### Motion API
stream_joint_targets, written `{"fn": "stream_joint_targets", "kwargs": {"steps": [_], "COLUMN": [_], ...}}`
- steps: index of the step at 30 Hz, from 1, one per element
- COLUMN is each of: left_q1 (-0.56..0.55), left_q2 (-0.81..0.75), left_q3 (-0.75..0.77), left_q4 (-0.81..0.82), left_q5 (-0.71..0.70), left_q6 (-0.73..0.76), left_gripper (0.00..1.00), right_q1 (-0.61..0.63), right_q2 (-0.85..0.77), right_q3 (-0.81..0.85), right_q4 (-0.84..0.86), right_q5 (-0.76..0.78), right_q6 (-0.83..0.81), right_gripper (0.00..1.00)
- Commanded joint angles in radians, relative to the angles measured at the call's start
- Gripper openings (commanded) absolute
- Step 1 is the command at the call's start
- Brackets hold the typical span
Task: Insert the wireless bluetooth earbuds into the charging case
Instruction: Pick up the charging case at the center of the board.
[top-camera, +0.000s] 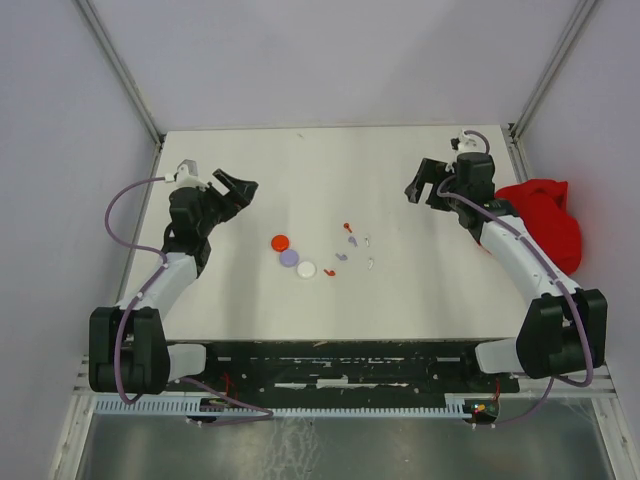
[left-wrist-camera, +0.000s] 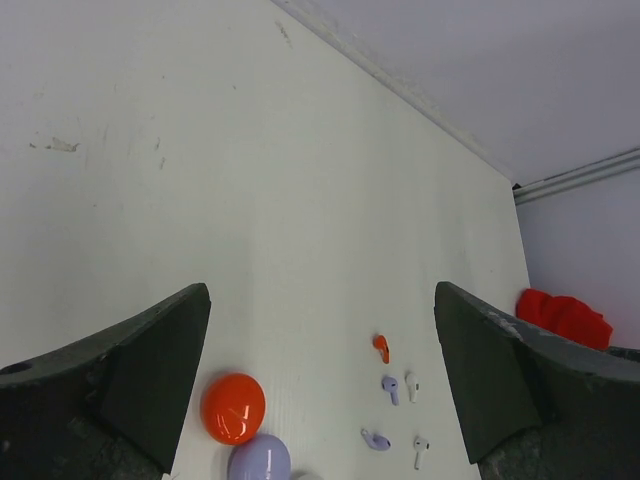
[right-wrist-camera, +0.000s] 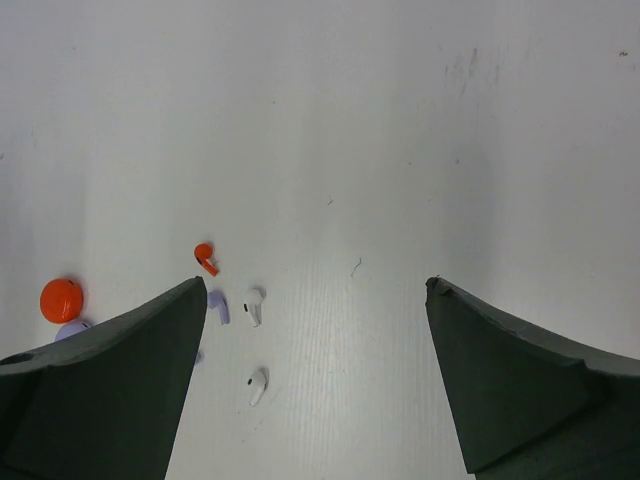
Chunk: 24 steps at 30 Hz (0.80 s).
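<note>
Several tiny earbuds lie loose mid-table: red (top-camera: 347, 227), purple (top-camera: 351, 240), white (top-camera: 368, 239), purple (top-camera: 341, 257), white (top-camera: 371, 263) and red (top-camera: 329, 271). Just left of them sit three round charging cases, red (top-camera: 281, 242), purple (top-camera: 290, 258) and white (top-camera: 306, 269), all closed. My left gripper (top-camera: 240, 190) hovers open to their upper left, holding nothing; its wrist view shows the red case (left-wrist-camera: 233, 407) and the red earbud (left-wrist-camera: 381, 347). At the right rear my right gripper (top-camera: 425, 185) is open and empty, facing a white earbud (right-wrist-camera: 253, 305) and the red earbud (right-wrist-camera: 205, 257).
A red cloth (top-camera: 545, 220) lies bunched off the table's right edge, beside my right arm. Grey walls and metal frame rails close in the table on the left, back and right.
</note>
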Motion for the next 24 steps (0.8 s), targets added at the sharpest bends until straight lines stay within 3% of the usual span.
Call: {"fn": "stream_joint_targets", "kwargs": {"steps": [1, 7, 9, 14, 24], "left_q1": [-0.003, -0.004, -0.003, -0.005, -0.059], "left_q2": [-0.017, -0.008, -0.009, -0.017, 0.031], "left_q3": [0.04, 0.053, 0.051, 0.047, 0.075], "left_q4": [0.045, 0.061, 0.061, 0.037, -0.027], "left_q5": [0.043, 0.081, 0.08, 0.087, 0.097], "left_q6": [0.014, 0.018, 0.013, 0.019, 0.043], "left_gripper": [0.99, 0.99, 0.99, 0.99, 0.96], "right_q1": [0.003, -0.004, -0.002, 0.041, 0.316], "right_q2": [-0.041, 0.063, 0.118, 0.134, 0.287], "right_q3": [-0.027, 0.024, 0.088, 0.104, 0.283], "right_q4": [0.114, 0.141, 0.083, 0.068, -0.131], "right_q5": [-0.047, -0.408, -0.452, -0.314, 0.079], "right_q6": [0.005, 0.017, 0.026, -0.011, -0.19], "right_gripper": [0.99, 0.99, 0.99, 0.99, 0.98]}}
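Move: The purple charging case, the middle one of the three, lies about 31 cm to the right hand's left and some 8 cm back, roughly 16 cm below it. The red case is about 4 cm farther out than it and 3 cm to its left, the white case 3 cm nearer and 4 cm to its right. The red earbud lies about 17 cm left of the right hand, 1 cm ahead. From the left hand, the purple case is about 11 cm right and 8 cm back, 17 cm lower. The right hand sweeps left about 12 cm with its fingers wide open, staying high above the board, towards the cases and the scattered earbuds, easing off midway before speeding up again; the wrist swings some 20 degrees counter-clockwise, with a brief roll that raises its left side and then comes back out. Meanwhile the left hand, also open, edges about 2 cm to the right towards the purple case, turning slightly clockwise, and neither hand touches anything. ##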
